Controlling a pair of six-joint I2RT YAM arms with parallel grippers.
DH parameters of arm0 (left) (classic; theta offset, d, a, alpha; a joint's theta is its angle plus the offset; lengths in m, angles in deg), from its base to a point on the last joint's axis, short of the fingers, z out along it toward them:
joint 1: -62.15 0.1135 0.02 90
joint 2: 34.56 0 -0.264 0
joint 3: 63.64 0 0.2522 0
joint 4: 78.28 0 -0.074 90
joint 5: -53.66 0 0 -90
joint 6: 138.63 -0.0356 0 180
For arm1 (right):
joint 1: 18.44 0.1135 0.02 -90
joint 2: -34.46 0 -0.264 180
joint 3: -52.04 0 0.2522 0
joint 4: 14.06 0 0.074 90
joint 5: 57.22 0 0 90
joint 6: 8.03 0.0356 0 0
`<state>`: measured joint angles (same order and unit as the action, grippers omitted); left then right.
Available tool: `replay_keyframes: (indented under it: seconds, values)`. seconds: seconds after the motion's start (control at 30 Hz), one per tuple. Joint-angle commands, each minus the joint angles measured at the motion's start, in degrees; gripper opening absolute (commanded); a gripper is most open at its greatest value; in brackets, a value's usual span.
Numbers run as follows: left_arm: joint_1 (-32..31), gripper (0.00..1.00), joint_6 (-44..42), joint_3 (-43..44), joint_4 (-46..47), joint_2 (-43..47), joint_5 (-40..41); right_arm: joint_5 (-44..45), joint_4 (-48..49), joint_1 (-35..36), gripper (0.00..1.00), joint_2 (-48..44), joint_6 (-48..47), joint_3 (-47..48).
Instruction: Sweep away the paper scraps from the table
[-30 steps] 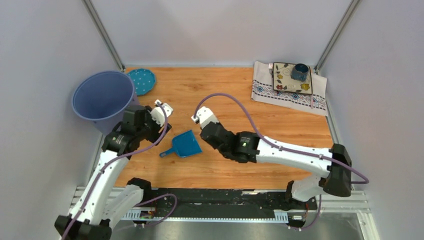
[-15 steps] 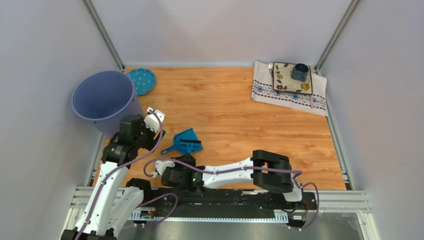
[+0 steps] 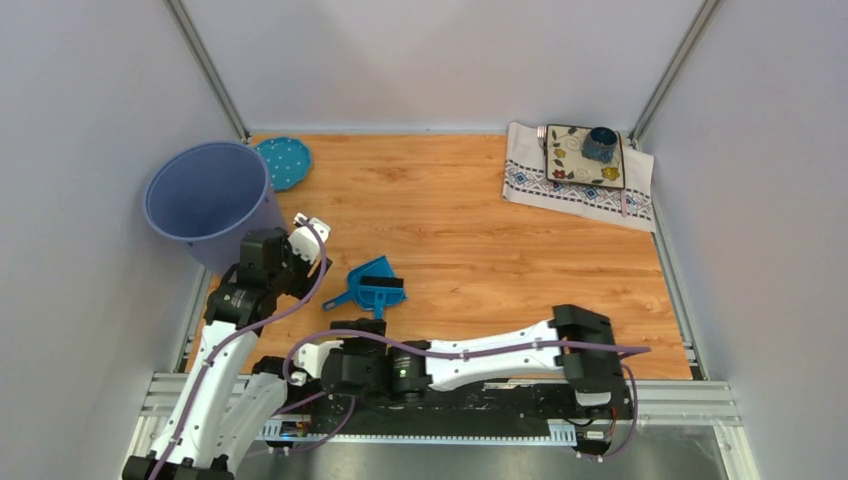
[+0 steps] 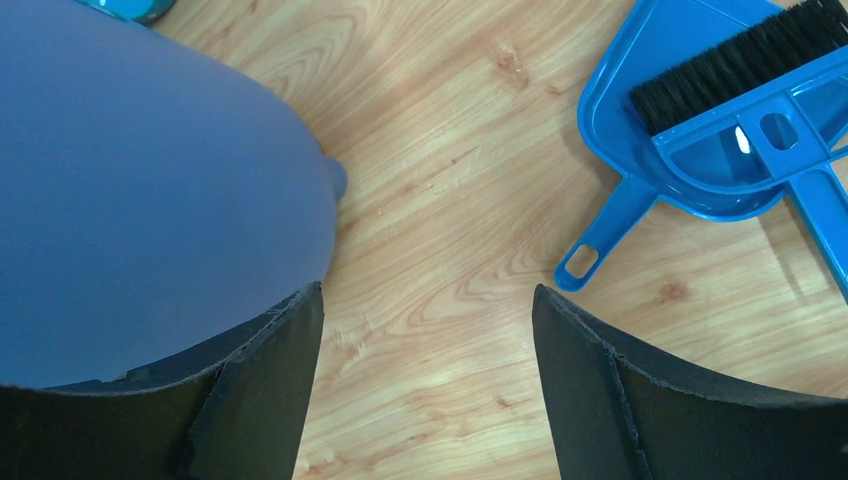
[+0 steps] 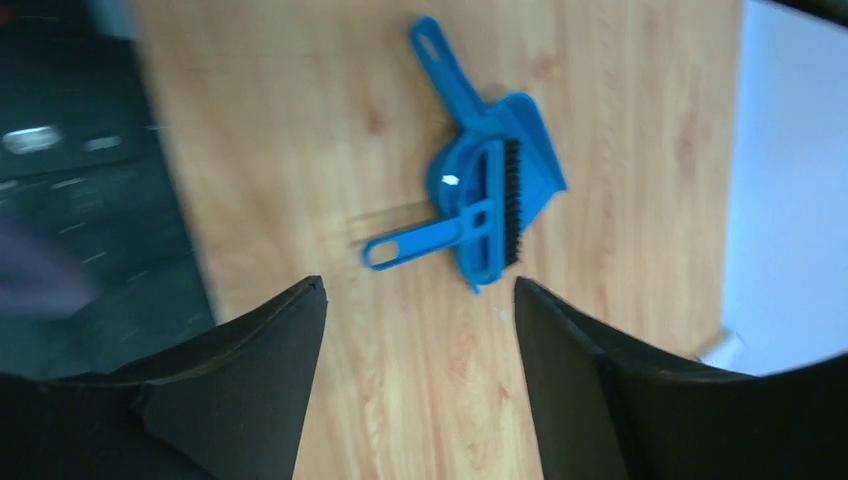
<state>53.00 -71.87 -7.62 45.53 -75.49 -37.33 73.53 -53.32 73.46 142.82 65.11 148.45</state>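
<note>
No paper scraps show in any view. The wood-grain table (image 3: 470, 230) carries a blue dustpan (image 3: 368, 278) (image 4: 640, 120) (image 5: 535, 135) with a blue black-bristled brush (image 3: 382, 292) (image 4: 745, 60) (image 5: 485, 215) lying in it. My left gripper (image 3: 310, 228) (image 4: 428, 300) hangs open between the lilac bucket (image 3: 205, 195) (image 4: 150, 180) and the dustpan, holding nothing. My right gripper (image 3: 356, 328) (image 5: 420, 285) is low at the near edge, just short of the dustpan, open and empty.
A teal dotted plate (image 3: 282, 162) lies behind the bucket. At the back right a patterned white cloth (image 3: 560, 190) holds a flowered tile (image 3: 580, 160) and a blue cup (image 3: 600, 143). The black rail (image 3: 480, 395) runs along the near edge under my right arm.
My right arm swung from mid-table back to the near edge and its jaws opened. The brush now shows lying in the dustpan. My left gripper drew back a little.
</note>
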Motion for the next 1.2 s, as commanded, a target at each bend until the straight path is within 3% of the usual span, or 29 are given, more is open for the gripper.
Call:
replay_keyframes:
  seconds: [0.0,0.03,0.07,0.13,0.23,0.33,0.43,0.63,0.77,0.87,0.9,0.97,1.0,1.03,1.17]
  values:
    - [0.4,0.82,0.1,-0.8,1.9,-0.3,-1.9,-28.1,-9.8,1.0,0.72,-11.3,3.7,2.7]
    - [0.4,0.82,0.0,-1.0,2.0,-0.4,-2.3,-43.0,-12.8,0.7,0.72,-12.6,3.7,2.8]
    - [0.4,0.82,0.0,-1.6,2.0,-0.6,-2.6,-50.1,-14.6,-0.2,0.71,-15.1,3.6,2.8]
    - [0.4,0.82,-0.3,-2.1,1.8,-0.7,-4.2,-61.9,-18.1,-1.9,0.71,-17.3,4.6,2.0]
    - [0.4,0.82,-0.6,-3.1,1.5,-1.9,-6.6,-70.1,-20.4,-6.9,0.7,-23.1,6.0,-3.6]
    - [0.4,0.82,-1.4,-4.3,1.6,-2.8,-8.4,-69.9,-18.5,-14.2,0.7,-30.1,10.6,-12.1]
    - [0.4,0.83,-2.2,-6.0,2.1,-2.3,-12.3,-71.3,-14.4,-26.1,0.69,-37.2,16.1,-20.0]
    - [0.4,0.83,-3.5,-9.8,2.6,-2.6,-14.8,-72.5,-10.1,-54.2,0.7,-51.9,29.6,-30.3]
    - [0.4,0.83,-3.6,-11.1,3.0,-2.8,-16.0,-77.0,-10.4,-76.4,0.71,-56.0,34.3,-36.3]
    - [0.4,0.84,-3.6,-11.5,2.8,-3.0,-18.1,-80.9,-11.2,-88.2,0.71,-56.4,35.5,-38.4]
    - [0.4,0.84,-3.2,-11.7,2.7,-3.1,-18.3,-80.9,-11.4,-90.5,0.71,-56.5,36.2,-39.2]
    - [0.4,0.84,-2.8,-12.1,3.5,-3.1,-17.5,-72.1,-12.3,-95.3,0.7,-56.9,37.4,-39.3]
    - [0.4,0.85,-2.2,-12.5,3.8,-3.0,-17.2,-66.1,-13.2,-95.9,0.69,-58.4,38.3,-39.4]
    - [0.4,0.85,-1.8,-12.8,5.3,-2.8,-16.8,-54.4,-13.4,-96.1,0.7,-59.4,40.0,-39.4]
    - [0.4,0.86,2.8,-18.2,12.9,-1.3,-14.8,-33.3,-11.6,-96.1,0.71,-65.7,43.0,-41.0]
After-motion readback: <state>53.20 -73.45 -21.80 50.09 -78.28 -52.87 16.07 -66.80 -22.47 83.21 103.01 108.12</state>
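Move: The dustpan lies about 14 cm to the left hand's right, 2 cm ahead and some 14 cm below. Its handle reaches back towards that hand, to about 6 cm right of it and 1 cm back. The brush rests in the pan, about 16 cm right and 1 cm back; the bin stands some 11 cm left and 8 cm ahead. From the right hand the dustpan lies about 12 cm ahead, 3 cm right and 11 cm below. Down some 9 cm, with a smaller drift right and back, the open left hand sinks towards the dustpan's handle, tipping about 15 degrees further down and turning slightly clockwise. The empty right hand, still open, first pulls back and up, then swings some 40 cm right and forward, away from dustpan and brush, its wrist turning strongly clockwise. ##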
